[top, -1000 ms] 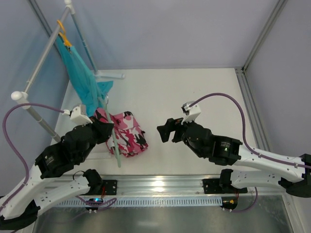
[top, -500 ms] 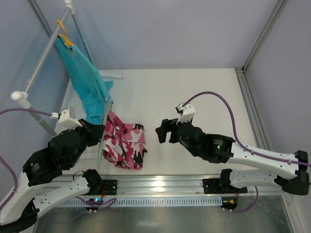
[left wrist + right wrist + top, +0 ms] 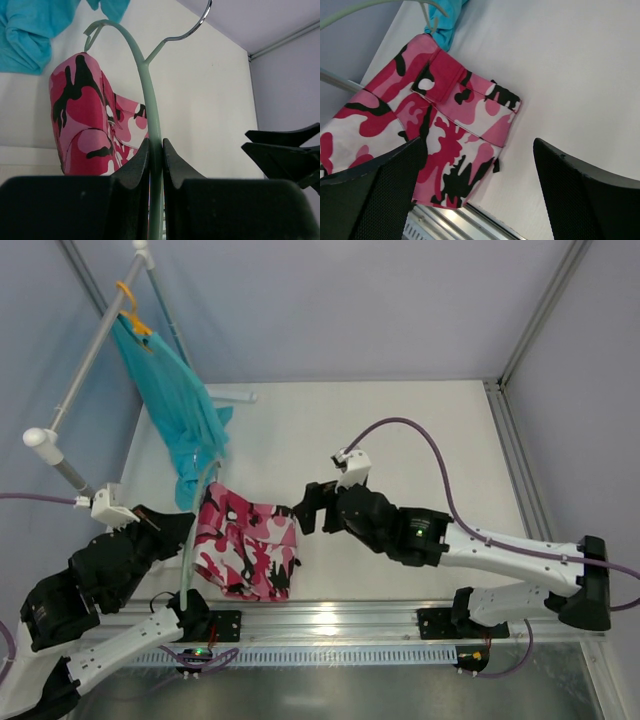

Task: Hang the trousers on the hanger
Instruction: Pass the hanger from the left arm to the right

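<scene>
The pink camouflage trousers (image 3: 245,545) hang folded from the hanger above the white table near its front edge, their left edge at the hanger. The pale mint hanger (image 3: 187,558) stands upright in my left gripper (image 3: 183,530), which is shut on its thin rod. In the left wrist view the hanger (image 3: 150,100) rises between the jaws of the left gripper (image 3: 156,150), with the trousers (image 3: 85,115) just left of it. My right gripper (image 3: 305,508) hovers open at the trousers' right edge. The right wrist view shows the right gripper (image 3: 477,145) wide open above the trousers (image 3: 445,130), holding nothing.
A white tube rack (image 3: 80,370) stands at the far left with a teal garment (image 3: 175,410) hanging from an orange hanger (image 3: 130,305). A metal rail (image 3: 320,620) runs along the near edge. Grey walls close in the table at the back, left and right.
My left arm has drawn back toward the near left, taking the hanger and the trousers with it. My right gripper has moved left to the trousers and opened a little wider.
</scene>
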You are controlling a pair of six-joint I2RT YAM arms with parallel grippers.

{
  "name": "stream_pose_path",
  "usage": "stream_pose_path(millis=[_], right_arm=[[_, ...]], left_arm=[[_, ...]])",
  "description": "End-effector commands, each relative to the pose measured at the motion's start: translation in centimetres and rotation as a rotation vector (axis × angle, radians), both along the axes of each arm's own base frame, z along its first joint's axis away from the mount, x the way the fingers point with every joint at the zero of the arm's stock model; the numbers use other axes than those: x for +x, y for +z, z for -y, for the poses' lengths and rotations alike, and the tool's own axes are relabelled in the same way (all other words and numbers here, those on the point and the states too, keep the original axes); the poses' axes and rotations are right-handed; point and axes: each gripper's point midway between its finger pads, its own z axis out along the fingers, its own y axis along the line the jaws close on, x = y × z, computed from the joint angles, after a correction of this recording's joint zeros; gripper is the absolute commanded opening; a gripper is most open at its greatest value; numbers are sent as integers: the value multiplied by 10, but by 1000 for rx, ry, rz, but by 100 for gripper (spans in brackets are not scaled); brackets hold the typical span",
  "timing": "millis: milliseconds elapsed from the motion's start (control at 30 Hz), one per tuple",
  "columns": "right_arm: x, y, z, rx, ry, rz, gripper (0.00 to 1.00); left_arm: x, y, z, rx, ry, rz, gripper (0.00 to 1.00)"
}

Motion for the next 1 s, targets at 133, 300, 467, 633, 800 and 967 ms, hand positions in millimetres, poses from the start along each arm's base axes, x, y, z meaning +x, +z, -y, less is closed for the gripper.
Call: stream_pose_path(millis=[133,300,467,633,800,967], right_arm=[[15,28,-127,200,188,-118,75],[25,59,-150,558,183,-279,69],[23,64,-155,732,151,-396,69],[17,49,-172,778,177,-487,69],[17,50,-187,819,203,-519,68],[17,54,-200,814,212,-521,61]], left_arm=[[4,21,22,-153,-55,80,0],[4,20,32,-169,-100,98,0],[7,18,37,-151,-109,104,0],[11,17,48,-161,-128,110,0],[14,18,52,-157,-135,116,0],[16,16,58,-149,-146,111,0]])
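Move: The right hand, open and empty, is to take the green hanger that the left still grips. The stretch just below its hook lies about 23 cm to the right hand's left, 4 cm ahead and 3 cm higher. The trousers are some 15 cm left of that hand, 2 cm back and 18 cm below; the blue garment is roughly 27 cm left, 18 cm ahead and 8 cm lower. From the left hand, the right gripper is about 22 cm right, 4 cm ahead and 5 cm lower. The right hand sweeps left about 19 cm and only slightly forward, over the trousers to the hanger, fast at first and then slower, while its wrist rolls left side up some 40 degrees and tips down, and its wide-open fingers narrow partway to straddle the hanger just below the hook, still not shut. The left hand keeps its pinch on the hanger and brings it rightward about 4 cm to meet the other hand, sinking a little and turning slightly clockwise. ##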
